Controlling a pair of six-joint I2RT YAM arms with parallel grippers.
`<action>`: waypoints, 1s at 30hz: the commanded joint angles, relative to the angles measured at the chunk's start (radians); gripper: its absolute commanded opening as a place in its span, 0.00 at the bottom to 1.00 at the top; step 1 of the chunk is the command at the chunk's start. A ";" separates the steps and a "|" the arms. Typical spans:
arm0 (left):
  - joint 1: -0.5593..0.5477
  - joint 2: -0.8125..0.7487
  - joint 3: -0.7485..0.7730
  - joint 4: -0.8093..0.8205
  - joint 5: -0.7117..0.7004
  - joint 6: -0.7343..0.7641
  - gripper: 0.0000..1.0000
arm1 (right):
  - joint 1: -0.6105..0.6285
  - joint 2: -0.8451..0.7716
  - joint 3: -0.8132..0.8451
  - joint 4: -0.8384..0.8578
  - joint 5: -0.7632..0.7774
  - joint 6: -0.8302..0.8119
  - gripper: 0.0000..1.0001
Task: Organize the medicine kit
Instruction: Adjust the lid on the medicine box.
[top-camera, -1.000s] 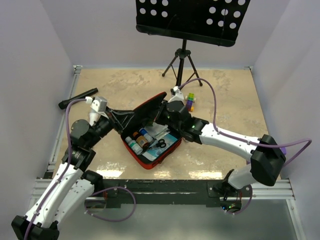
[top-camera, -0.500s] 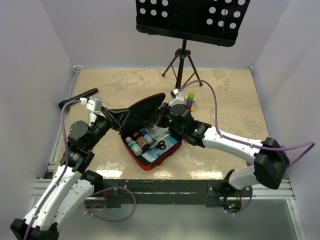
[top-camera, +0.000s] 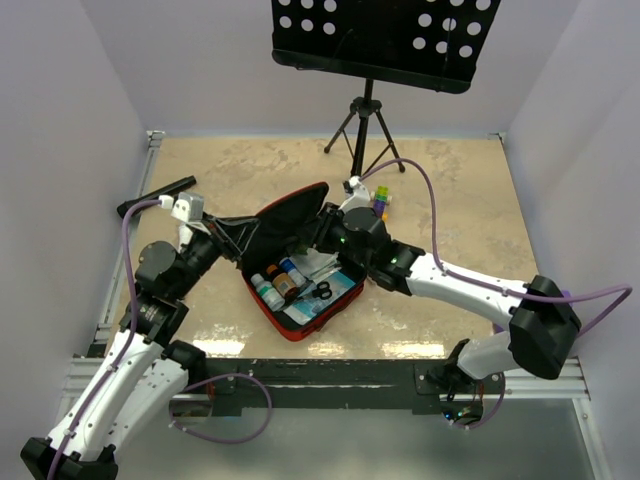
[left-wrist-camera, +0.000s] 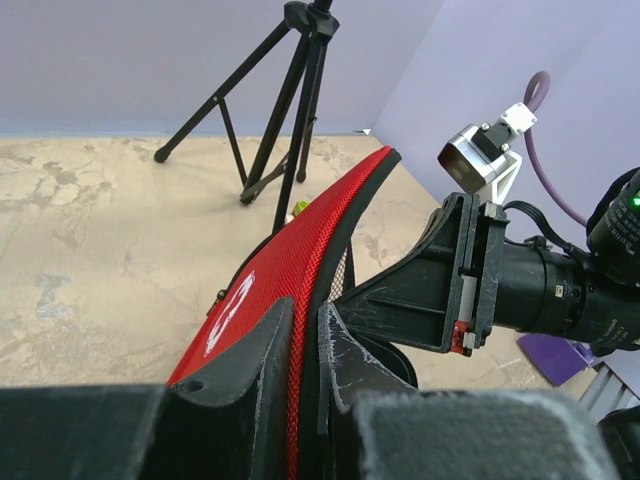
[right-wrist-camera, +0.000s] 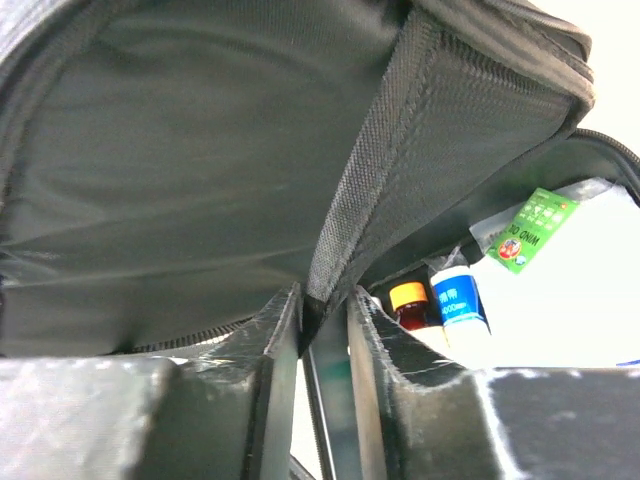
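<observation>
The medicine kit (top-camera: 300, 300) lies open at mid-table, a red case with its black-lined lid (top-camera: 285, 215) raised. Inside lie small bottles (top-camera: 275, 283), with scissors (top-camera: 322, 290) on packets beside them. My left gripper (top-camera: 237, 232) is shut on the lid's left edge; in the left wrist view its jaws (left-wrist-camera: 305, 320) pinch the red lid (left-wrist-camera: 300, 240). At the lid's right edge, my right gripper (top-camera: 322, 226) has its jaws (right-wrist-camera: 325, 300) slightly apart. The lid's black seam (right-wrist-camera: 370, 190) hangs between them, against the left finger. An orange-capped bottle (right-wrist-camera: 410, 298) and a blue-labelled one (right-wrist-camera: 458, 298) show behind.
A black flashlight (top-camera: 155, 196) lies at the far left. A music stand on a tripod (top-camera: 368, 115) rises at the back, and coloured blocks (top-camera: 381, 200) sit behind the right gripper. A green packet (right-wrist-camera: 535, 228) lies in the case. Walls close in both sides.
The right gripper's jaws have parted off the lid's seam. The lid's left edge has moved a little left with the left gripper, showing more black lining.
</observation>
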 joint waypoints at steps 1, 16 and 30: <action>0.016 0.010 0.011 -0.061 -0.046 0.031 0.00 | -0.001 -0.009 0.048 -0.044 -0.007 -0.025 0.31; 0.016 0.039 0.025 -0.043 0.009 0.102 0.00 | -0.001 -0.081 0.058 -0.090 0.008 -0.021 0.47; 0.016 0.056 0.022 -0.043 0.020 0.111 0.00 | -0.004 -0.194 0.062 -0.392 0.282 0.024 0.52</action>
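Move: The lid of the medicine box stands raised; its middle is about 8 cm to the right of the left gripper and some 3 cm ahead, a touch lower. From the right gripper, the lid's middle lies roughly 6 cm to the left and 1 cm ahead, at about its height. From the right gripper, the green packet is some 3 cm back, 3 cm left and 9 cm down; the blue bottle is about 8 cm back, 5 cm left and equally low. Spread the right fingers, already parting, to about half open so the lid's fabric side flap comes free, keeping that hand nearly in place at first. Then draw it right by some 3 cm and up nearly as much, away from the lid. Hold the left gripper where it is, still pinching the lid's left edge, tilting only slightly. ##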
